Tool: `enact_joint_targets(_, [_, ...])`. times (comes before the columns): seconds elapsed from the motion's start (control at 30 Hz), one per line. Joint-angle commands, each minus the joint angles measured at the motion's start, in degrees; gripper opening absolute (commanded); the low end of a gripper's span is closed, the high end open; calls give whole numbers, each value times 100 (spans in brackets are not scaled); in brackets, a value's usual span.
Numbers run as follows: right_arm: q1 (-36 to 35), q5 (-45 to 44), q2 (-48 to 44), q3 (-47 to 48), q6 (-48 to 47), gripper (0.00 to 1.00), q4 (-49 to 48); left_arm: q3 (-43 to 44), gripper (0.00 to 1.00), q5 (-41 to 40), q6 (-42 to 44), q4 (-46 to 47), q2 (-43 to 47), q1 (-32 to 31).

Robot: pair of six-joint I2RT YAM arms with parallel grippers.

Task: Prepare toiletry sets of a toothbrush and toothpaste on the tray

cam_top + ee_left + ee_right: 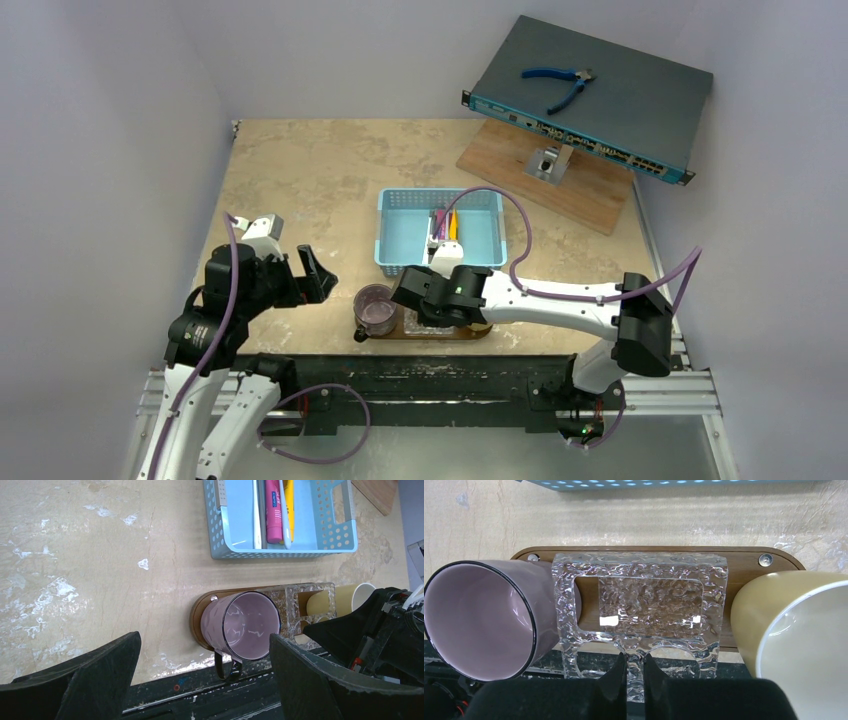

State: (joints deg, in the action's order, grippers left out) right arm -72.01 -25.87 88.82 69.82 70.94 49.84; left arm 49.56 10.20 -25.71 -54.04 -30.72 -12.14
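The dark-brown oval tray [649, 555] lies at the table's near edge and carries a purple cup [479, 620], a cream cup [794, 625] and a clear textured holder [639, 570] between them. My right gripper [635, 657] is shut on the holder's thin middle bar at its near side. A pink tube [273, 510], a yellow tube [290, 505] and thin white toothbrushes [256, 515] lie in the light-blue basket [280, 550] beyond the tray. Above the table, left of the tray, my left gripper [204, 637] hangs open and holds nothing.
At the back right, a grey network switch [600, 95] with blue pliers [560, 82] on it rests tilted over a lighter wooden board [590, 190]. The black frame rail [450, 375] runs just in front of the tray.
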Motion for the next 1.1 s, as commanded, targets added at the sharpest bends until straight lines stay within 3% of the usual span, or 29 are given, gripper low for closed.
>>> enact_joint_targets(0.0, [-33, -141, 4, 134, 129, 12, 94, -32, 100, -35, 75, 152, 31, -34])
enact_joint_targets(0.27, [-33, -266, 48, 425, 63, 29, 295, -33, 100, -35, 73, 156, 18, -42])
enact_joint_targets(0.77, [-11, -1057, 19, 1480, -640, 37, 1063, -28, 100, -35, 74, 154, -3, -43])
enact_joint_targets(1.07, [548, -1312, 244, 1802, -2037, 38, 713, -29, 100, 0, 78, 159, -28, -60])
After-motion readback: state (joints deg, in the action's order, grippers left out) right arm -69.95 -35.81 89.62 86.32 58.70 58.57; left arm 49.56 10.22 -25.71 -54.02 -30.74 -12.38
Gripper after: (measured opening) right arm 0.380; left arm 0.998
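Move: The right fingers are still pinching the clear holder by the bar at its near edge; the holder's middle is about 2 cm ahead and 4 below. The lilac mug stands some 11 cm to the hand's left and 1 ahead, the yellow mug 10 right and 1 ahead, both 4 lower. The pink toothpaste in the basket lies roughly 21 cm ahead, 2 right, 7 down. From the left hand the holder is about 22 cm right, level fore and aft, 14 below. Upward, after a brief stay in place while the right fingers open from nearly shut to somewhat over a third and let go of the clear holder's near bar. The hand climbs about 9 cm, gaining speed, and late in the rise also goes some 5 cm forward towards the basket, the wrist tilting roughly 15 degrees so the fingertips swing outward. ##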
